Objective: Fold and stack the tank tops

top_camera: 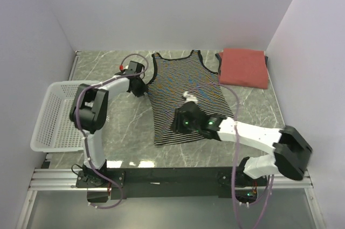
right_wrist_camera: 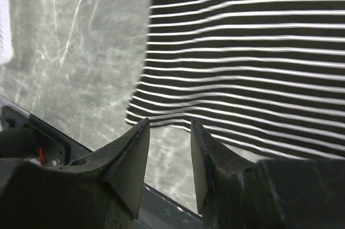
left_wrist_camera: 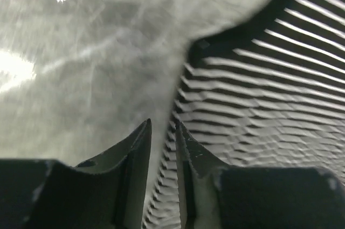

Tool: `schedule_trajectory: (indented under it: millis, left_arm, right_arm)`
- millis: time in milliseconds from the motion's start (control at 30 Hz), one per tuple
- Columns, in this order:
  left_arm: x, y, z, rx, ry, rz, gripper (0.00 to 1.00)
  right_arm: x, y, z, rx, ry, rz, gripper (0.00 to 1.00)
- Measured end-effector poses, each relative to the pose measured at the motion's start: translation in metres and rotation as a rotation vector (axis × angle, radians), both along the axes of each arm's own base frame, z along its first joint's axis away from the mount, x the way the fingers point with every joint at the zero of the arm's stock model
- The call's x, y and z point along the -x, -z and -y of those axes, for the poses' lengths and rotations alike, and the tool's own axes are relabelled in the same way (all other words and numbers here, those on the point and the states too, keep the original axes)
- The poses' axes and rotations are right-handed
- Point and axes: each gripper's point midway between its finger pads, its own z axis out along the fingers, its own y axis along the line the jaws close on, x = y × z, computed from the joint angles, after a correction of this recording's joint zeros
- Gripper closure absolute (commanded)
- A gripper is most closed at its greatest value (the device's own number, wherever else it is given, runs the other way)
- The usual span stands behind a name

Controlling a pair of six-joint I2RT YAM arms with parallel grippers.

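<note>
A black-and-white striped tank top (top_camera: pixel 183 86) lies flat in the middle of the table, neck toward the back. My left gripper (top_camera: pixel 141 90) hovers at its left side edge below the armhole. In the left wrist view the jaws (left_wrist_camera: pixel 163 126) stand narrowly apart over the cloth's edge (left_wrist_camera: pixel 269 89), gripping nothing. My right gripper (top_camera: pixel 177 125) is over the bottom hem near its left corner. Its jaws (right_wrist_camera: pixel 170 124) are open with bare table between them, just short of the striped hem (right_wrist_camera: pixel 242 40). A rust-red tank top (top_camera: pixel 244 67) lies folded at the back right.
A white mesh basket (top_camera: pixel 54 116) sits at the left, overhanging the table's edge. The grey marble table (top_camera: pixel 124 132) ends at a metal rail (top_camera: pixel 172 178) in front, also seen as a dark edge (right_wrist_camera: pixel 54 143). White walls close in the back and sides.
</note>
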Motion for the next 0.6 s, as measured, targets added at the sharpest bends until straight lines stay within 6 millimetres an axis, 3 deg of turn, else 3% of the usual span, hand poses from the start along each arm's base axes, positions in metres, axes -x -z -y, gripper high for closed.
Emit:
schedule_trajectory:
  millis: [67, 200, 333, 467, 600]
  left_arm:
    - [-0.005, 0.015, -0.001, -0.032, 0.005, -0.035, 0.68]
    - [-0.025, 0.005, 0.000, -0.060, 0.018, 0.004, 0.69]
    - [-0.031, 0.005, -0.004, -0.094, 0.022, 0.012, 0.79]
    - [-0.031, 0.018, -0.008, -0.129, 0.024, -0.017, 0.89]
    - [-0.035, 0.018, -0.011, -0.154, 0.027, -0.011, 0.95]
  right_arm:
    - [0.003, 0.004, -0.019, 0.025, -0.035, -0.003, 0.57]
    - [0.011, 0.009, -0.053, 0.079, -0.104, 0.011, 0.58]
    - [0.015, 0.012, -0.081, 0.119, -0.160, 0.036, 0.58]
    - [0.022, 0.025, -0.097, 0.175, -0.202, 0.042, 0.58]
    - [0.030, 0.044, -0.096, 0.246, -0.223, 0.030, 0.57]
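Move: For the left hand, the striped tank top's left armhole corner is about 5 cm ahead, 2 cm right and 3 cm down; its left shoulder strap lies some 18 cm ahead and 7 cm right. The white basket's middle sits about 30 cm left and 12 cm back. For the right hand, the striped tank top's left hem corner is about 11 cm left, 3 cm back and 9 cm below. Right hand sweeps about 10 cm left and down towards hem corner; left creeps forward, closing by armhole corner. ##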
